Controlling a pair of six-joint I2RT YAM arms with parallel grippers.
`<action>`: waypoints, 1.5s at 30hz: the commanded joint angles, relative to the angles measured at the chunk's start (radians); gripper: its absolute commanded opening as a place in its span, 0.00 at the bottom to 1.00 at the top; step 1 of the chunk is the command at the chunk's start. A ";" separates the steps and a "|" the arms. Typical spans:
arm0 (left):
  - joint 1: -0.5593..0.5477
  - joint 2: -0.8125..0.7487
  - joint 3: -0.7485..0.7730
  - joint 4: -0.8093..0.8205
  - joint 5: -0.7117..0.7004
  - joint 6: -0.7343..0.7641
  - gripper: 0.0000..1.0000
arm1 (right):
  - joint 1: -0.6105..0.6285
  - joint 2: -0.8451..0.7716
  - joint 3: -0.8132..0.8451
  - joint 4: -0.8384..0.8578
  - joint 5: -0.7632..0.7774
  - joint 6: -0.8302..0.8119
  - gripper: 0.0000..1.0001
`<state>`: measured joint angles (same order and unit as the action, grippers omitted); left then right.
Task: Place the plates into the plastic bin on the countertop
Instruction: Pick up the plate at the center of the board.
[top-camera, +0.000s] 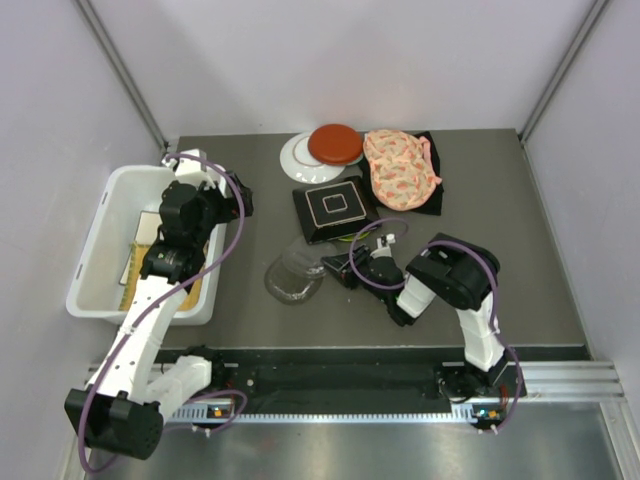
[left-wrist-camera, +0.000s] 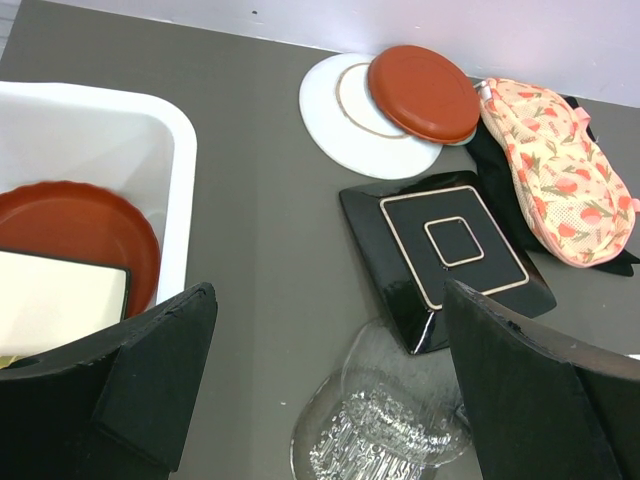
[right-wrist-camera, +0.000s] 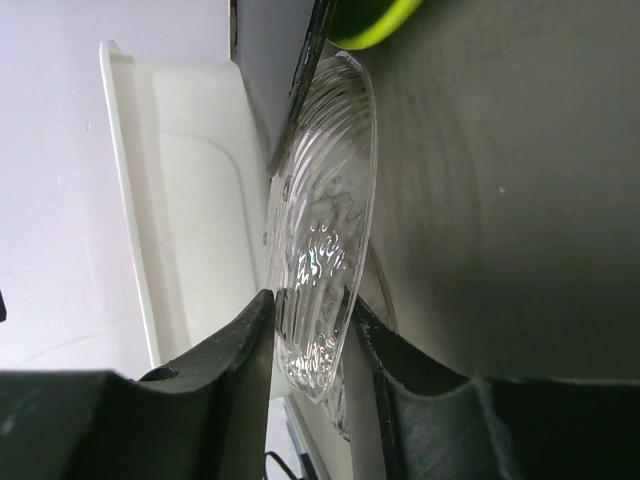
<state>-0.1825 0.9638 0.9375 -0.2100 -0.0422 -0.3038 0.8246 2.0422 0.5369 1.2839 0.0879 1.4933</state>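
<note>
A clear glass plate (top-camera: 292, 272) (left-wrist-camera: 400, 420) lies on the countertop (top-camera: 500, 250) in front of a black square plate (top-camera: 335, 207) (left-wrist-camera: 450, 250). My right gripper (top-camera: 338, 266) (right-wrist-camera: 312, 320) is shut on the glass plate's (right-wrist-camera: 325, 220) right rim, one finger on each face, and the plate is tipped up. At the back a red plate (top-camera: 335, 143) (left-wrist-camera: 425, 92) overlaps a white plate (top-camera: 298, 157) (left-wrist-camera: 340, 120). The white plastic bin (top-camera: 95, 250) (left-wrist-camera: 180, 150) (right-wrist-camera: 190, 200) holds a red fluted plate (left-wrist-camera: 80, 225) and a cream square plate (left-wrist-camera: 55, 300). My left gripper (top-camera: 228, 198) (left-wrist-camera: 328, 300) hangs open and empty beside the bin's right rim.
A pink floral fabric piece (top-camera: 400, 168) (left-wrist-camera: 560, 180) lies on a black cloth (top-camera: 430, 200) at the back right. A lime-green edge (right-wrist-camera: 370, 20) shows at the top of the right wrist view. Pale walls close in the counter on three sides.
</note>
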 joint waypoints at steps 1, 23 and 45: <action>-0.002 -0.017 -0.003 0.058 0.010 0.002 0.99 | 0.018 -0.030 -0.038 0.193 0.035 -0.022 0.20; -0.002 0.001 -0.009 0.066 0.021 -0.006 0.99 | 0.057 -0.238 -0.106 0.307 0.041 -0.096 0.04; -0.002 -0.003 -0.023 0.181 0.327 -0.023 0.99 | 0.022 -0.655 0.261 -0.644 -0.255 -0.856 0.00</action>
<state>-0.1825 0.9649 0.9199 -0.1246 0.1719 -0.3164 0.8730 1.4693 0.6891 0.9115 -0.0189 0.9375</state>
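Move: The upper clear plate is already at my right fingers, its near rim between them; its middle lies about 2 cm ahead and 5 cm left of that hand, at its height. The other clear plate sits 8 cm left and 3 cm nearer me, slightly below; the black square plate is 13 cm ahead and 2 cm right, the green bowl 7 cm ahead and 6 cm right. From my left hand the upper clear plate is some 14 cm right, 2 cm back and 24 cm down. With my right hand on the clear plate's rim, I ease back roughly 3 cm, then lift, squeezing from about a third open to almost shut early in the rise. I carry the plate up about 20 cm, tipping my fingertips upward some 35 degrees. Late on, my open left hand starts rightward towards the plate, turning slightly clockwise. ##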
